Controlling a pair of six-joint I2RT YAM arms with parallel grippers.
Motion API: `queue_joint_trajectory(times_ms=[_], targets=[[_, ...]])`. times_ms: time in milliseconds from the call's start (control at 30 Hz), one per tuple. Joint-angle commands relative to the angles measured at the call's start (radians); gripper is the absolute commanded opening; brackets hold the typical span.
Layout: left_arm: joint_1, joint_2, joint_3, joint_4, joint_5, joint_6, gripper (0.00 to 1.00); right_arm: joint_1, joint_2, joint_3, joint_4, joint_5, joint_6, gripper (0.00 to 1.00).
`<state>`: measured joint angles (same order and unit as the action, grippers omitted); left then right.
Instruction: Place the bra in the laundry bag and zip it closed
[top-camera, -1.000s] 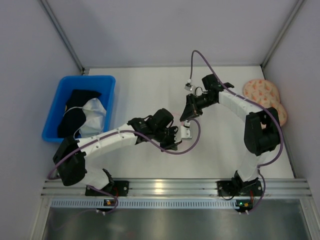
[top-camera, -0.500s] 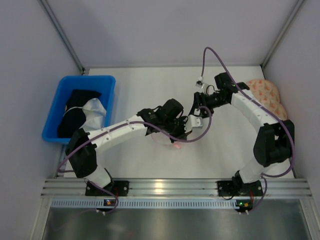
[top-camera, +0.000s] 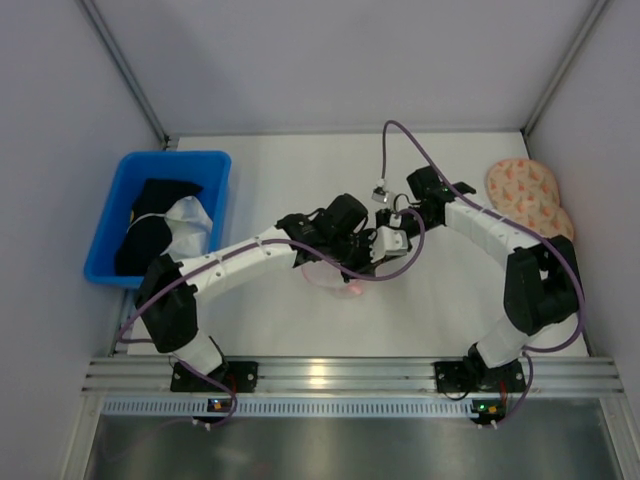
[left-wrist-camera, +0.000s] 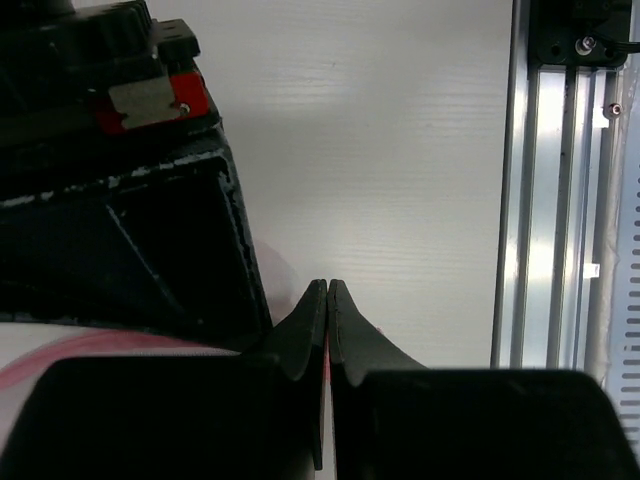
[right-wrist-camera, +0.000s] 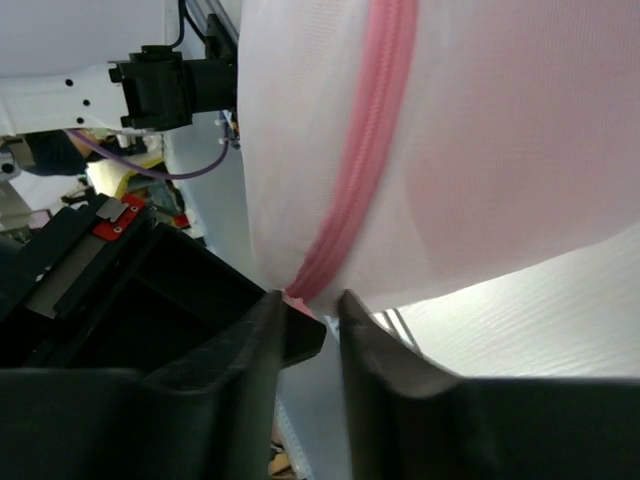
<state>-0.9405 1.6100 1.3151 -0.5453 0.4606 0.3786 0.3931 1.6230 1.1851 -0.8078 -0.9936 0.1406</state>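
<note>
The laundry bag, white mesh with a pink zipper, fills the right wrist view; from above it is a pale pink mound under the arms. The bra shows only as a faint pink tint through the mesh. My left gripper is shut, a thin pink sliver of the bag's edging pinched between its fingers. My right gripper stands open at the lower end of the zipper, touching distance from the left gripper, whose black fingertip reaches into its gap.
A blue bin with black and white garments stands at the left. A peach speckled two-lobed item lies at the back right by the wall. The metal rail runs along the near edge.
The left arm stretched further to the right over the bag. The right gripper pulled back to the right and opened, then came back left to the zipper end with its jaws narrower.
</note>
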Motion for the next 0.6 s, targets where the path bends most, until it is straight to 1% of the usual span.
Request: queue_joint_trajectory(times_ms=[0, 67, 100, 167, 400, 567], targets=[[0.006, -0.028, 0.009, 0.025, 0.053, 0.042, 0.00, 0.007, 0.011, 0.042, 0.019, -0.020, -0.010, 0.15], [0.006, -0.045, -0.013, 0.022, 0.053, 0.057, 0.00, 0.001, 0.018, 0.051, 0.015, -0.016, -0.019, 0.02], [0.006, -0.065, -0.036, 0.021, 0.056, 0.075, 0.00, -0.002, 0.020, 0.056, 0.010, -0.014, -0.022, 0.00], [0.006, -0.082, -0.060, -0.004, 0.059, 0.098, 0.00, -0.017, 0.029, 0.067, -0.001, -0.010, -0.035, 0.00], [0.006, -0.189, -0.215, -0.061, 0.029, 0.175, 0.00, -0.051, 0.060, 0.108, -0.033, 0.001, -0.072, 0.00], [0.006, -0.234, -0.277, -0.091, -0.002, 0.232, 0.00, -0.071, 0.080, 0.134, -0.050, 0.019, -0.098, 0.00]])
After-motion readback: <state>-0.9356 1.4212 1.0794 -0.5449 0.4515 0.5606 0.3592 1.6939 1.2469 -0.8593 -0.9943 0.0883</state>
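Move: Between the right hand's half-open fingertips lies the pink zip, about 1 cm to their left and level with them. The zip end, already held in the left hand's shut fingers, is about 3 cm back and 2 cm left of the right hand. The laundry bag's middle lies some 8 cm left, 2 cm back and 5 cm below the right hand. From the left hand, it is about 6 cm left, 1 cm ahead and 5 cm below. Closing the right fingers fully pinches the pink zip just forward of the left hand's hold. The left hand, still gripping the zip end, then draws away to the left, about 5 cm, sinking and going back some 2 cm each and turning slightly clockwise. Meanwhile the right keeps its pinch and eases forward about 1.5 cm, opening the gap between the hands. ##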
